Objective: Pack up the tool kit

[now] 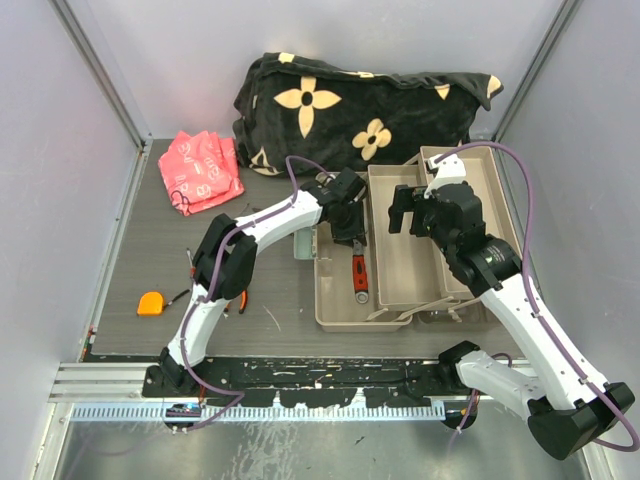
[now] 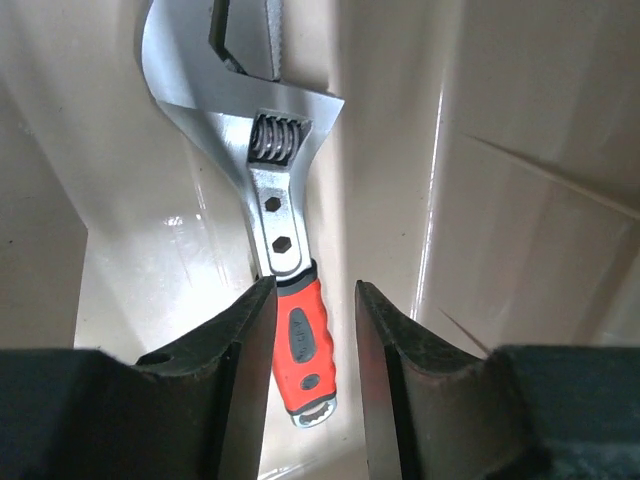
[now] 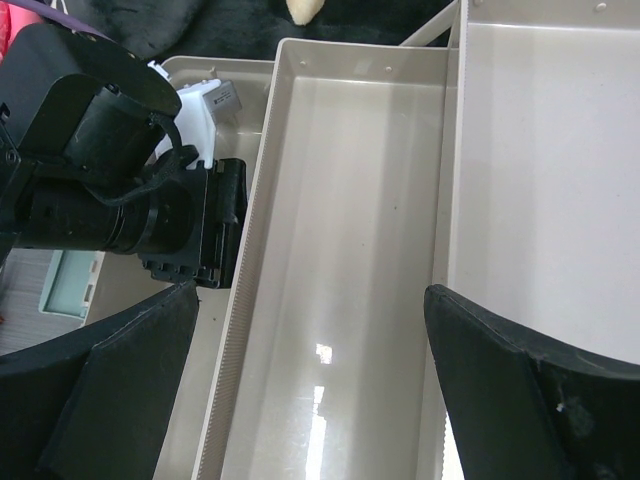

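The tool kit box lies unfolded, its beige trays side by side. A wrench with a red handle rests in the left tray. My left gripper hovers just over it. In the left wrist view the red handle lies between the fingers of the left gripper, with a clear gap on the right side, so the jaws are open. My right gripper hangs wide open above the empty middle tray, holding nothing. An orange tape measure sits on the table at the left.
A black flower-patterned blanket lies at the back, with a pink bag at the back left. Small orange-handled tools lie under the left arm's elbow. The left arm's wrist sits close beside the right gripper.
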Action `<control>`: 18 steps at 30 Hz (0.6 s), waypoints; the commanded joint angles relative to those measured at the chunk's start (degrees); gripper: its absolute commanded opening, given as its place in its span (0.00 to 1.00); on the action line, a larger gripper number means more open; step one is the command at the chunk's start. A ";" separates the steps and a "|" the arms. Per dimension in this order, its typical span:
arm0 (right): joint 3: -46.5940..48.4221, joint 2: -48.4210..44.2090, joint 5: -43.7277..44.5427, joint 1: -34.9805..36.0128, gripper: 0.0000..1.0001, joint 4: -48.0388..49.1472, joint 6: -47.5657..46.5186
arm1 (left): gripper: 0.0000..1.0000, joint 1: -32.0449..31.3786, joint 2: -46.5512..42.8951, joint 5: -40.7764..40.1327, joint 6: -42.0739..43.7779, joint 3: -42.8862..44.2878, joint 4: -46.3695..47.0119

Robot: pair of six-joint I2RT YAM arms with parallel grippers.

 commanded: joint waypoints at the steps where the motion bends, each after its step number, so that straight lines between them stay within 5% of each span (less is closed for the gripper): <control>1: 0.80 -1.07 1.06 -0.18 1.00 2.14 -0.02 | 0.38 -0.25 -4.67 0.26 -0.65 2.77 1.98; 11: 1.97 -0.92 0.92 -0.25 1.00 1.39 -0.04 | 0.38 0.77 -12.73 -3.39 2.06 1.36 0.22; 18: 3.57 -1.07 1.22 -0.25 1.00 0.04 -0.49 | 0.37 5.71 -26.57 -4.11 7.44 -5.24 1.19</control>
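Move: Below the left hand, the wrench it has already let go lies on the toolbox floor, its middle about 3 cm down and 2 cm back. From that hand the green latch is some 12 cm left and level fore and aft, the yellow-handled pliers 6 cm ahead and 17 cm left, the orange pliers 10 cm back and 29 cm left. From the right hand the wrench lies about 10 cm left, roughly level fore and aft, 24 cm lower. Rising out of the toolbox's left compartment with its fingers still part open and empty, the left hand goes almost straight up by about 12 cm, creeping at first, then fast. Late in the climb it drifts 2 to 3 cm left, away from the trays, and its downward-pointing fingers tilt up by roughly 15 degrees. ##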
